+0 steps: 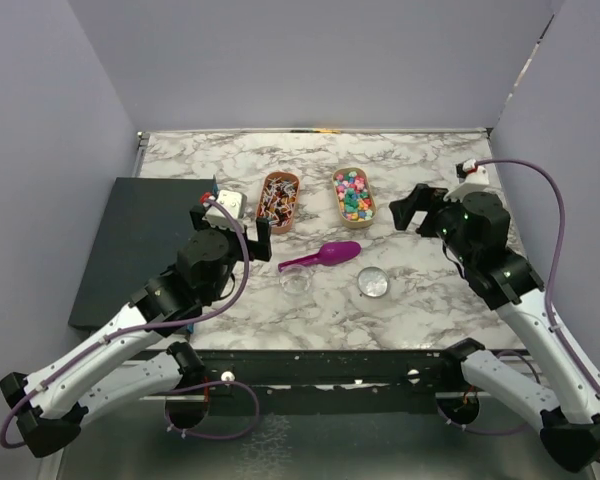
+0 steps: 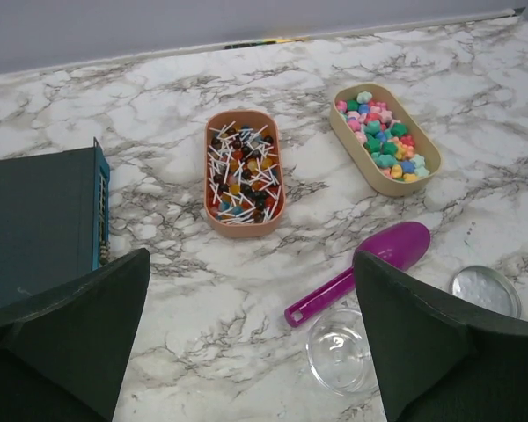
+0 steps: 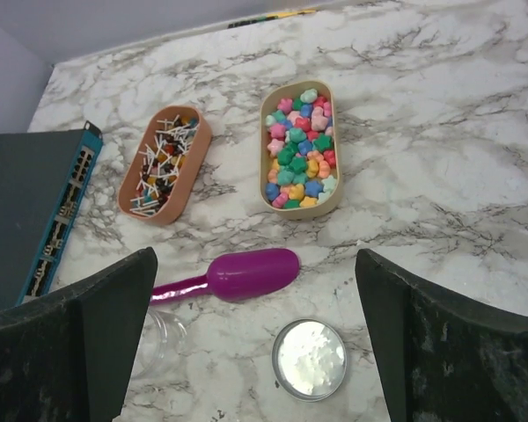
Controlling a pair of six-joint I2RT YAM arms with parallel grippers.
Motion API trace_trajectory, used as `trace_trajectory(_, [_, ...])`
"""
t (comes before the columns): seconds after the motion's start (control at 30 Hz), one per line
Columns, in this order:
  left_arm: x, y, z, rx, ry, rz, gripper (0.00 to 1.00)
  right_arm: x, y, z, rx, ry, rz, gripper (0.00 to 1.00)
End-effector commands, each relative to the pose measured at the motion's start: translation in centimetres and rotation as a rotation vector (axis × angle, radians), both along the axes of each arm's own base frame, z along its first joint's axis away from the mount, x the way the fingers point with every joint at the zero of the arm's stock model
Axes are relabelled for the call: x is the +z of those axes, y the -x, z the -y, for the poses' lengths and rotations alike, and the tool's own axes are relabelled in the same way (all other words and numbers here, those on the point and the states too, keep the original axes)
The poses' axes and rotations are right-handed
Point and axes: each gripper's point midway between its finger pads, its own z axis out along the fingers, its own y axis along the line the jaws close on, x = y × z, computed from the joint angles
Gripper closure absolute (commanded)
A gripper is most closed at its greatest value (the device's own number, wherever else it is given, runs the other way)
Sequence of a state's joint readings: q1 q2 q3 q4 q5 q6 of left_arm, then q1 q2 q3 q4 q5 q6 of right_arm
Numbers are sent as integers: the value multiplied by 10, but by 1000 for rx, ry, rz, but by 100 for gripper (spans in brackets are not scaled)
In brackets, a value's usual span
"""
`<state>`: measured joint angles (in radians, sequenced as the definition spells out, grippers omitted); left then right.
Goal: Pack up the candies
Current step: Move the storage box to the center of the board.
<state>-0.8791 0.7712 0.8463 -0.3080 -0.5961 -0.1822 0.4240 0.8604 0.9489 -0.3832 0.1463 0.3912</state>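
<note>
The candies, small bright sweets in mixed colours, fill a beige oval tray at the back middle of the marble table. In front of it lies a purple scoop, bowl down, with a clear jar at its handle end and a round metal lid to the right. My left gripper hangs open above the table left of the scoop, holding nothing. My right gripper hovers open to the right of the candy tray, also with nothing in it.
An orange oval tray of lollipops stands left of the candy tray. A dark flat box lies along the table's left side. Grey walls close in the table at the back and at both sides.
</note>
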Motion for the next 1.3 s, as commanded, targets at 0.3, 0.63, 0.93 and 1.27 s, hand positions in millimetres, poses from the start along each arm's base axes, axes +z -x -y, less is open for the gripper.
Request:
trace_trajectory(0.3, [-8,-4,-13,75,-5,20,1,-20,-16,-5,21,86,-36,0])
trace_trajectory(0.63, [-16,-8,-9,63,-59,9,1,-41,-41,-30,108,118,-108,0])
trace_trajectory(0.93, [-15,-8,-6,59,-62,-8,1,-51,-70,-63,184,125,-177,8])
trace_trajectory(1.27, [-9,-7,-10,64,-54,3,1,-77,-117,-104,184,179,-267,30])
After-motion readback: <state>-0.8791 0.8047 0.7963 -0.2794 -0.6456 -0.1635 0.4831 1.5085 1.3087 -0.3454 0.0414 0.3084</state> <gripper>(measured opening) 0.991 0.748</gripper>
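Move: From the right gripper, the beige candy box lies about 21 cm ahead, 6 cm to the left and some 15 cm below. The pink lollipop box is level with the beige one and about 16 cm left of it. The purple scoop lies about 7 cm ahead and 12 cm left of the right gripper, and the round metal lid almost straight below that gripper, 2 cm to its left. From the left gripper, the beige box is about 22 cm ahead, 21 cm right and 14 cm below. Bring the right gripper forward and left over the table towards the beige candy box, about 10 cm forward and 9 cm left, sinking some 6 cm, mostly in the first half. Meanwhile tip the fingers down and swing them counter-clockwise, 10 degrees or so each, and narrow their wide-open gap by about a quarter, touching nothing yet. Let the empty left gripper settle a couple of centimetres, still wide open. ##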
